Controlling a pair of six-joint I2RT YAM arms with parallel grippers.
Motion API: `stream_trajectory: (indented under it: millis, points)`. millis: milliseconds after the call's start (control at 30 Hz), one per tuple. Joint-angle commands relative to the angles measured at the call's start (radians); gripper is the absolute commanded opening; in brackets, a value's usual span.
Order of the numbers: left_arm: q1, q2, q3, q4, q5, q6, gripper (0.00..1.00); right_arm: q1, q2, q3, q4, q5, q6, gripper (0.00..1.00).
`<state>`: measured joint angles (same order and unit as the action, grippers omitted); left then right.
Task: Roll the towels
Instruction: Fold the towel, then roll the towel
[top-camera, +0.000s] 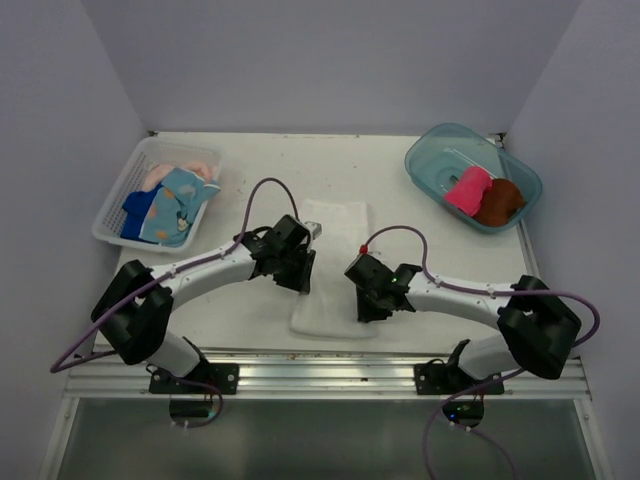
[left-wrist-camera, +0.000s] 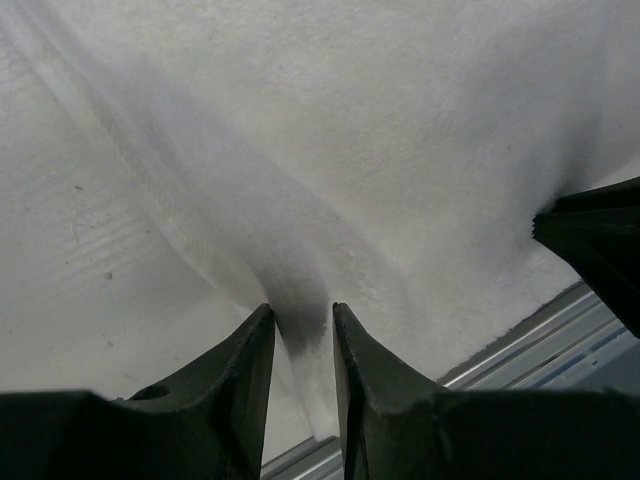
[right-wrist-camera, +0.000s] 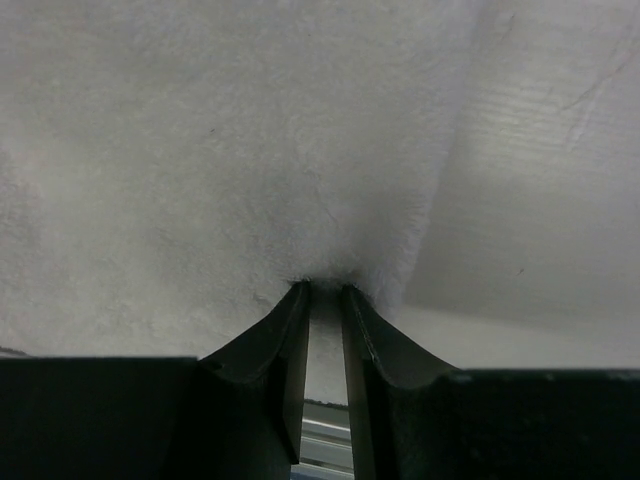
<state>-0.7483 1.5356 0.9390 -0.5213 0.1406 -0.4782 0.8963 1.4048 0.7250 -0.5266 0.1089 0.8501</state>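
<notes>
A white towel lies flat on the table between the two arms, its near part raised at both sides. My left gripper is open over its left edge; a shadowed fold of white towel runs in between the fingertips of the left gripper. My right gripper pinches the right edge, and the white towel bunches at the tips of the right gripper. More towels sit elsewhere: light blue printed, royal blue and peach ones, plus rolled pink and brown ones.
A white lattice basket at the back left holds the unrolled towels. A clear teal tub at the back right holds the two rolled ones. A metal rail runs along the table's near edge. White walls close three sides.
</notes>
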Motion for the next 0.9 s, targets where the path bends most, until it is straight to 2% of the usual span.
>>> stream_trajectory:
  millis: [0,33,133,233,333,433,700,800,833,867]
  points:
    - [0.003,-0.09,0.015,-0.051,-0.021,-0.023,0.33,0.05,-0.021,0.036,-0.044,0.04,0.083,0.24]
    - [0.003,-0.112,0.001,-0.054,-0.018,-0.036,0.34,0.05,-0.038,0.063,-0.068,0.066,0.08,0.24]
    - [0.003,-0.202,-0.071,-0.048,0.011,-0.085,0.48,0.05,-0.13,0.082,-0.147,0.162,0.078,0.29]
    - [0.003,-0.273,-0.14,-0.055,0.001,-0.125,0.55,0.05,-0.2,0.056,-0.176,0.164,0.081,0.42]
    - [0.003,-0.299,-0.193,-0.071,-0.026,-0.16,0.56,0.05,-0.239,0.002,-0.182,0.135,0.09,0.48]
    - [0.003,-0.321,-0.248,-0.03,0.025,-0.194,0.56,0.052,-0.277,-0.053,-0.126,0.063,0.093,0.54]
    - [-0.003,-0.348,-0.376,0.119,0.138,-0.264,0.49,0.087,-0.308,-0.136,-0.027,-0.037,0.119,0.57]
    - [-0.003,-0.373,-0.422,0.165,0.169,-0.286,0.53,0.115,-0.306,-0.153,-0.012,-0.023,0.122,0.57]
    - [-0.005,-0.377,-0.428,0.167,0.172,-0.286,0.61,0.119,-0.302,-0.157,-0.012,-0.017,0.127,0.56]
    - [-0.005,-0.384,-0.434,0.165,0.174,-0.284,0.62,0.121,-0.3,-0.16,-0.009,-0.012,0.13,0.56]
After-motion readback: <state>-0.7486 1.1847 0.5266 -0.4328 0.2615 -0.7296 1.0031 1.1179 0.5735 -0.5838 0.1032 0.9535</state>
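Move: The towel's near-left corner lies about 8 cm back of the left hand, 2 cm to its left and 4 cm below; the metal rail runs some 17 cm straight back from that hand. From the right hand, the near-right corner is roughly 4 cm back, 2 cm right and 1 cm lower, with the near-left corner about 3 cm back and 16 cm left, also 1 cm lower. The left hand rises about 3 cm over the towel's left edge, then swings back some 8 cm and left 4 cm while sinking about 5 cm, turning slightly counter-clockwise and opening its fingers around the near-left corner. The right hand's nearly shut fingers, still on the towel by its right edge, lift off by about 5 cm while opening, then go back roughly 5 cm and down again, a little to the right, so that they stand open just above the near-right corner without pinching it. ##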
